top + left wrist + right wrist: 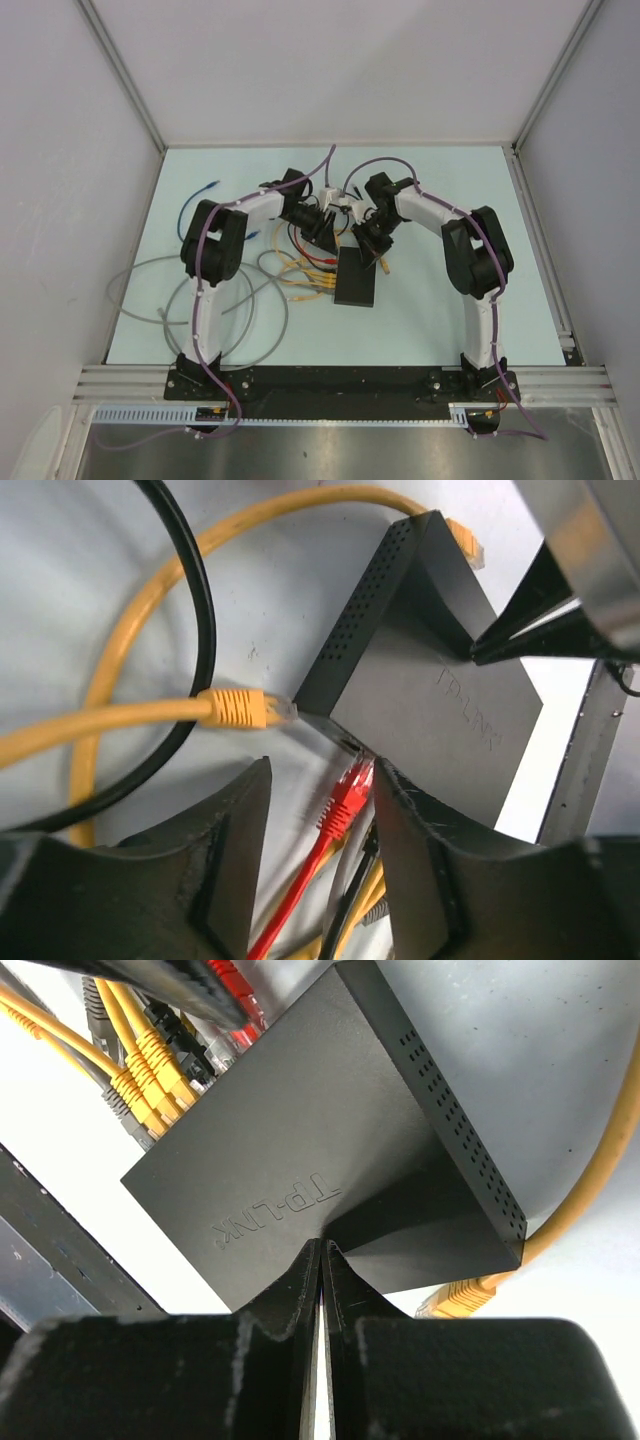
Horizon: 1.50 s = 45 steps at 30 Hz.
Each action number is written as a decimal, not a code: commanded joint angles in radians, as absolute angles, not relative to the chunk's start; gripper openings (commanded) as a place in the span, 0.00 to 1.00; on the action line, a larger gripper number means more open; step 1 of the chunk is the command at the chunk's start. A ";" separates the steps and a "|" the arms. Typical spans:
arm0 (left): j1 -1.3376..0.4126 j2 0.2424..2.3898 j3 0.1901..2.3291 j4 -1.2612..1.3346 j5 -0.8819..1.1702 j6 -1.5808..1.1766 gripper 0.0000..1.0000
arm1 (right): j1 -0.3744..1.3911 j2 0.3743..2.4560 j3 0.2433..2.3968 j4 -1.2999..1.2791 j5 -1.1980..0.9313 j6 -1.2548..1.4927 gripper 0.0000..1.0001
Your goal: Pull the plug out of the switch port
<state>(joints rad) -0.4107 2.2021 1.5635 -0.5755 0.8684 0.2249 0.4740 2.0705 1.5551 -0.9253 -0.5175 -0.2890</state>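
Note:
The switch [356, 279] is a flat black TP-LINK box lying mid-table; it also shows in the left wrist view [430, 705] and the right wrist view [300, 1130]. A red plug [348, 792] points into the port edge of the switch, its tip at a socket. My left gripper [322, 775] is open, its jaws on either side of the red plug, which lies close to the right finger. My right gripper [322, 1245] is shut and empty, its tips pressed on the switch's top. The red plug [235, 985] shows beside several yellow plugs [150, 1075] seated in the sockets.
A loose yellow cable ends in a plug [245, 708] beside the switch, and a black cable [195, 630] curves past it. Another loose yellow plug [462, 1298] lies by the switch's far corner. Grey cable loops [160, 300] and a blue-tipped cable [205, 187] lie left.

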 commanded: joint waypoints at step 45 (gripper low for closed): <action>-0.388 2.445 1.758 -0.910 1.089 0.417 0.33 | 0.495 2.100 1.514 -0.910 -0.476 -0.302 0.07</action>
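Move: The red plug, still in the switch's left-hand port row, lies about 2 cm back and 2 cm to the right of the left hand, roughly 1 cm lower. A loose yellow plug sits some 2 cm ahead and 3 cm below that hand; the seated black plug is about 4 cm back, 1 cm right. From the right hand the red plug is around 9 cm left and 2 cm ahead, with the switch's middle 3 cm back, 2 cm left. Back towards the red plug by about 2.5 cm, sinking and edging right only slightly, the left hand brings its open fingers around that plug; its wrist turns nearly 20 degrees, swinging the fingertips further back, and the gap narrows from about half to a third, closing slowly. The right hand's shut fingertips keep resting on the switch's top, easing back about 1 cm. ##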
